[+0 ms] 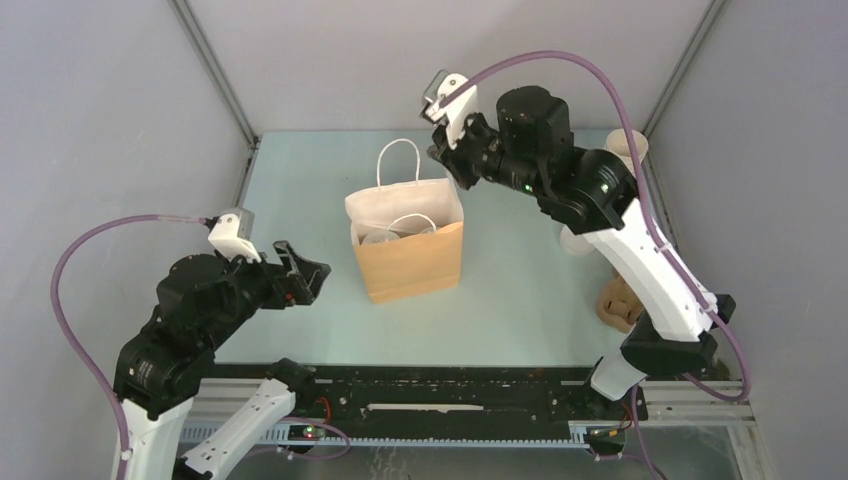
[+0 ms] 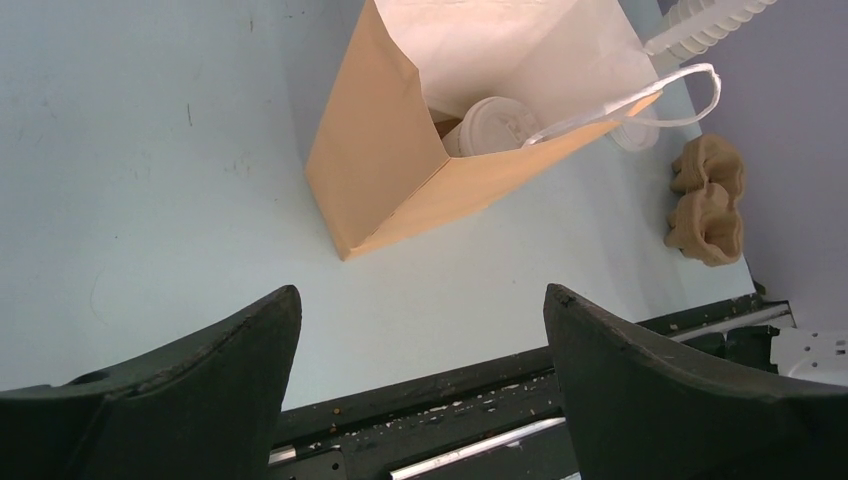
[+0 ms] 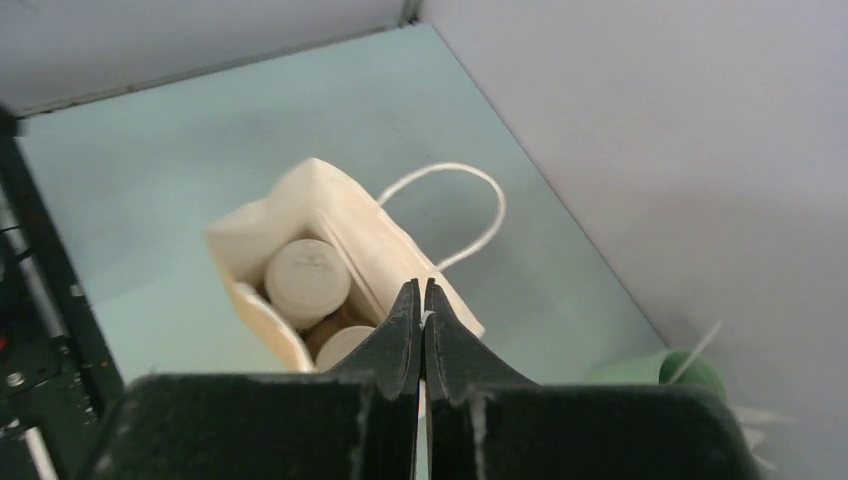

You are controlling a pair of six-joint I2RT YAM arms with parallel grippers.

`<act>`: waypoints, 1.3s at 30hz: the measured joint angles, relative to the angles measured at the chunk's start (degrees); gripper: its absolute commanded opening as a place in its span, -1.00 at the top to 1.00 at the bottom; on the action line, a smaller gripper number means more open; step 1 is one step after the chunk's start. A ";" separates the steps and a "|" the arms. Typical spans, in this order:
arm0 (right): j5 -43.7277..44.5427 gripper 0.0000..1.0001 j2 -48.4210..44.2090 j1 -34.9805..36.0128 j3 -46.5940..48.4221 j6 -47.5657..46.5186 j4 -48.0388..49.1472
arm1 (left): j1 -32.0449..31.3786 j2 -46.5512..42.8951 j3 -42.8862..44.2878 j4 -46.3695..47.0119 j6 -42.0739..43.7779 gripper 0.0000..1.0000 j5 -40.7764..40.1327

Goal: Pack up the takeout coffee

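The brown paper bag (image 1: 405, 265) stands open in the middle of the table, one handle upright and one drooping over the mouth. Two takeout coffee cups sit inside it; their white lids (image 3: 307, 280) (image 3: 345, 345) show in the right wrist view, and one lid (image 2: 495, 125) in the left wrist view. My right gripper (image 1: 447, 172) (image 3: 421, 285) hovers shut above the bag's back right corner, well above the rim, holding nothing. My left gripper (image 1: 305, 275) (image 2: 420, 295) hangs wide open and empty left of the bag, near the front edge.
A tall stack of lidless cups (image 1: 625, 150) (image 2: 700, 25) stands at the back right. A brown pulp cup carrier (image 1: 620, 300) (image 2: 708, 200) lies at the right. A green cup of sticks (image 3: 670, 370) is near the back wall. A black rail (image 1: 430, 385) runs along the near edge.
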 measured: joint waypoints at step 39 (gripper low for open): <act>12.20 -0.99 18.43 15.80 13.42 -6.82 -16.52 | 0.00 -3.63 -1.79 -1.03 -1.77 -0.90 -0.52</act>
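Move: Ahead and to the left of the right hand, the open paper bag has its middle about 9 cm farther out, 10 cm left and 35 cm below; its rim is some 25 cm below. Two lidded coffee cups stand in the bag, roughly 5 cm either side of its middle. The green straw holder is about 34 cm ahead and 18 cm right. From the left hand, the bag lies some 24 cm ahead and 17 cm right, 22 cm below. Swinging back about 7 cm with slight lift, the right hand, still pinching a thin white straw, then curves left, a little forward and some 17 cm down towards the bag opening, tipping its fingers about 30 degrees further down. At the low point they open wide and let go of the straw above the cups, and the hand starts back up. ##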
